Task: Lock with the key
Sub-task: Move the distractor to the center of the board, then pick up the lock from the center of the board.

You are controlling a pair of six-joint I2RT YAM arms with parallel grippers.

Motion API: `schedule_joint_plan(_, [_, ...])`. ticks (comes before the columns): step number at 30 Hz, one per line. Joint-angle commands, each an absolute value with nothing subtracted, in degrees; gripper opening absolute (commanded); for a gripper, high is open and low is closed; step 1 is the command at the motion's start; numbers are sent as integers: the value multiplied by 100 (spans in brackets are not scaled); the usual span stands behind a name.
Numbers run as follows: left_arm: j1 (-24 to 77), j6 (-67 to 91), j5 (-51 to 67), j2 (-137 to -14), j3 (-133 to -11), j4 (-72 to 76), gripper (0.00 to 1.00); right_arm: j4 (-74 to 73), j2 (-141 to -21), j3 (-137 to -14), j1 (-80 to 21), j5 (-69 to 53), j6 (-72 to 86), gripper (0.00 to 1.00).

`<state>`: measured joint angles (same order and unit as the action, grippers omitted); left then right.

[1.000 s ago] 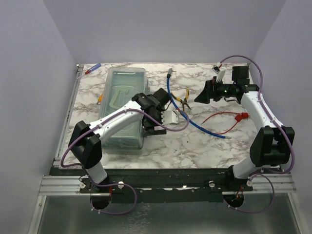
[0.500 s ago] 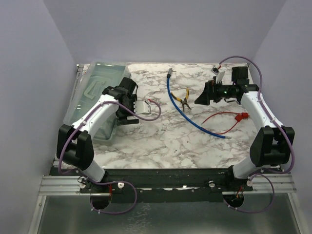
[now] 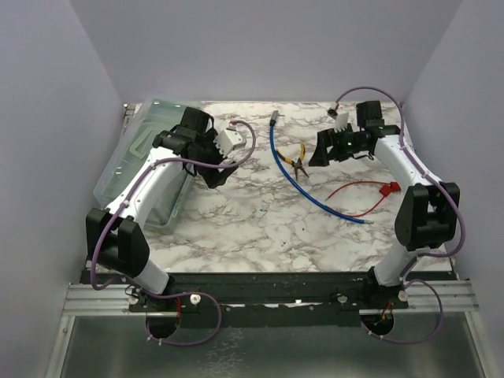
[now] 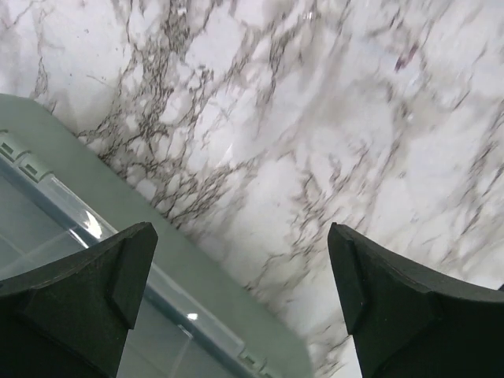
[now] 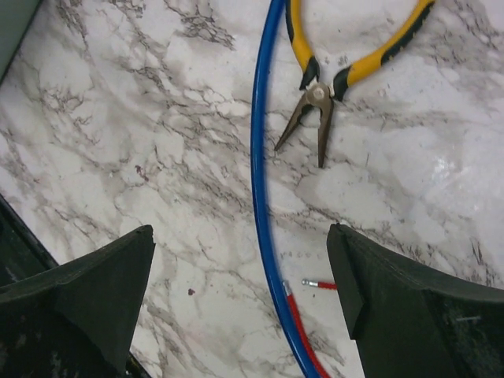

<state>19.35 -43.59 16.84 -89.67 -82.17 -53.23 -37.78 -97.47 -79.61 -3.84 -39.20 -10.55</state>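
Observation:
No key shows in any view. My left gripper (image 3: 217, 172) hangs open over bare marble beside a translucent green plastic box (image 3: 135, 161); in the left wrist view its fingers (image 4: 102, 276) stand wide apart, nothing between them, with the box's rim (image 4: 102, 189) below. At the back right my right gripper (image 3: 317, 154) is open too. Seen from the right wrist, the right gripper (image 5: 240, 244) hovers above a blue cable (image 5: 258, 181) and holds nothing.
Yellow-handled pliers (image 3: 296, 160) lie beside the blue cable (image 3: 303, 187) mid-table; they also show in the right wrist view, pliers (image 5: 331, 79). A red wire (image 3: 370, 189) with a red plug lies at the right. The box leans tilted at the table's left edge.
The left arm has swung from the table's middle to the back left, and the green box has shifted left and tipped up. The right gripper has moved slightly left and back.

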Motion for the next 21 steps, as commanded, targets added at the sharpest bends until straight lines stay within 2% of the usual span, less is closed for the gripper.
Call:
schedule_joint_plan(1, [1925, -1946, 2562, -8417, -7884, -3955, 99, -3939, -10170, -8545, -992, -3186, -1107, 95])
schedule_joint_plan(7, [1927, -638, 2277, -7786, -7249, -2744, 99, -4047, -10807, -8680, -1699, -2770, -1179, 78])
schedule_joint_plan(11, [1926, -178, 1883, -7555, -7008, -2323, 99, -3978, -11117, -8685, -2023, -2646, -1107, 74])
schedule_joint_plan(21, [1925, -27, 1832, -7233, -6594, -1877, 99, -3753, -11814, -8931, -2315, -1991, -985, 68])
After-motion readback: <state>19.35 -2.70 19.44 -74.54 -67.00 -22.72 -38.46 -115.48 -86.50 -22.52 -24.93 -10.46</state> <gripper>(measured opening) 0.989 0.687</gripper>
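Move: The blue hose's middle stretch, apparently the right hand's target, lies on the table about 9 cm to that hand's left, 2 cm back and some 14 cm below. The pliers lie about 9 cm left and 4 cm ahead, and the red cable some 7 cm right and 6 cm back, both as low. From the left hand the same stretch of hose is roughly 22 cm to the right, 2 cm ahead and 16 cm down. Right hand sweeps about 10 cm left and down towards the blue hose, fingers narrowing; left hand rises rightward. ##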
